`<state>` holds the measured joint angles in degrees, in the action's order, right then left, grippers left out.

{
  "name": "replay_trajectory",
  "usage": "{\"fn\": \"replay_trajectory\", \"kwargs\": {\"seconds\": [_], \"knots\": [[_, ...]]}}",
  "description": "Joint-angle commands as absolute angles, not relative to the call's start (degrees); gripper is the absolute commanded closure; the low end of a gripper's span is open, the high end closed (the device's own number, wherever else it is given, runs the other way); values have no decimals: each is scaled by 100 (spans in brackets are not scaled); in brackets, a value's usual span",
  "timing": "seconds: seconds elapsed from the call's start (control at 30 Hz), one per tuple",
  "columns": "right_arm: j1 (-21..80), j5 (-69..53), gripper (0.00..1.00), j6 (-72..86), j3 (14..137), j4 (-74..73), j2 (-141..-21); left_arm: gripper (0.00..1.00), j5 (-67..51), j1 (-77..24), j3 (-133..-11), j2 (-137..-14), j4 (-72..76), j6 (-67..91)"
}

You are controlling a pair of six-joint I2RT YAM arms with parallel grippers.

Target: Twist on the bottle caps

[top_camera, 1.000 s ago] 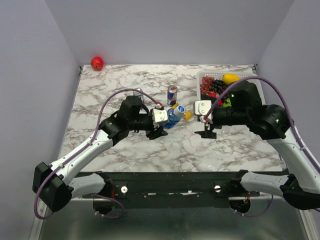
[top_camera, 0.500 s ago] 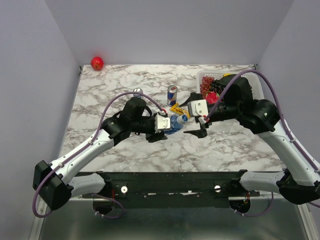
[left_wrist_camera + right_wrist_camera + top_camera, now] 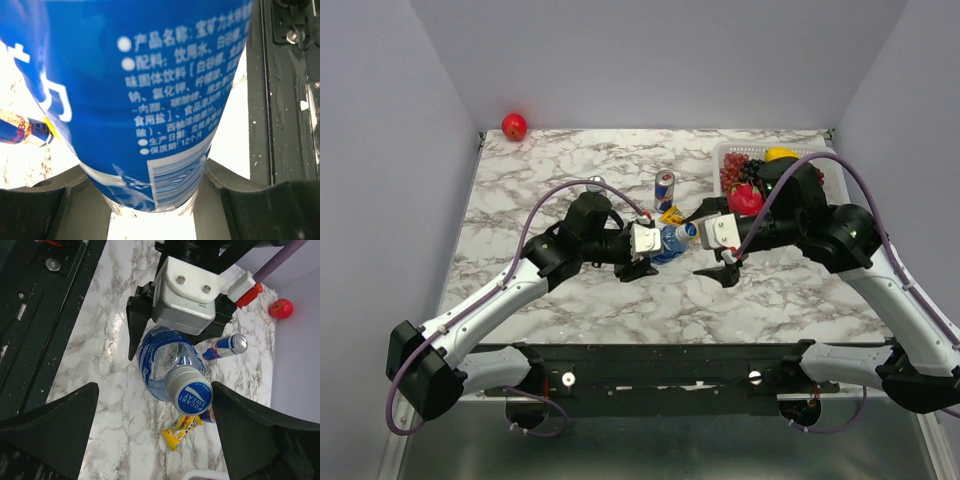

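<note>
My left gripper (image 3: 155,200) is shut on a clear bottle (image 3: 150,100) with a blue-and-white label, its fingers (image 3: 45,205) pressed on both sides near the base. From above, the bottle (image 3: 668,243) leans to the right, held by the left gripper (image 3: 658,248). A cap (image 3: 190,392) with a blue top sits on the neck of the bottle (image 3: 162,360). My right gripper (image 3: 154,390) is open wide and straddles the cap, which lies close to one finger (image 3: 240,425). In the top view the right gripper (image 3: 698,243) faces the cap (image 3: 690,231).
A blue-and-silver can (image 3: 664,188) stands behind the bottle, and a second can (image 3: 595,185) stands left of it. A yellow snack pack (image 3: 182,430) lies under the cap. A white basket (image 3: 728,152) of fruit is at the back right, and a red apple (image 3: 514,126) at the back left.
The right gripper has turned and moved slightly left at the bottle's neck, so its open fingers now flank the cap. The left arm has shifted the held bottle slightly.
</note>
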<state>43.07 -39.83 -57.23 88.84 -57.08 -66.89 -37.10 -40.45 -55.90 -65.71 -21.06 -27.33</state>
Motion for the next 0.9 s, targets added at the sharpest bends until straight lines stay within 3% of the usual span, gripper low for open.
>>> {"fn": "replay_trajectory", "kwargs": {"seconds": [0.0,0.33,0.87], "knots": [[4342,-3833,1,-5775,8684,-6012,-6434,100,-3612,-3868,-5599,-6618,-1662,-2312],[4342,-3366,2,-5248,8191,-5924,-6152,100,-3656,-3507,-5607,-6583,-1292,-1951],[4298,-1881,1,-3779,8754,-6038,-6794,100,-3858,-3516,-5625,-6390,-1942,-2654]]}}
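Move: The left hand holds the tilted bottle low on its body; the bottle's cap lies about 9 cm above it, roughly 6 cm to its right and 3 cm ahead. From the right hand's wide-open fingers that cap is some 3 cm ahead, 3 cm to the left and 1 cm lower, beside the forward finger. Far below the right hand, about 32 cm down, the yellow snack lies 9 cm ahead and 2 cm left; the near can stands 14 cm ahead and 5 cm left, 28 cm down. The left fingers keep their hold on the bottle and carry it about 2 cm forward, then slightly left. Around the cap, still wide open, the right hand goes along forward some 4 cm, sinking about 3 cm, mostly late, and easing 2 cm right, while it turns about 20 degrees clockwise; its forward finger seems to stay against the cap's side. ##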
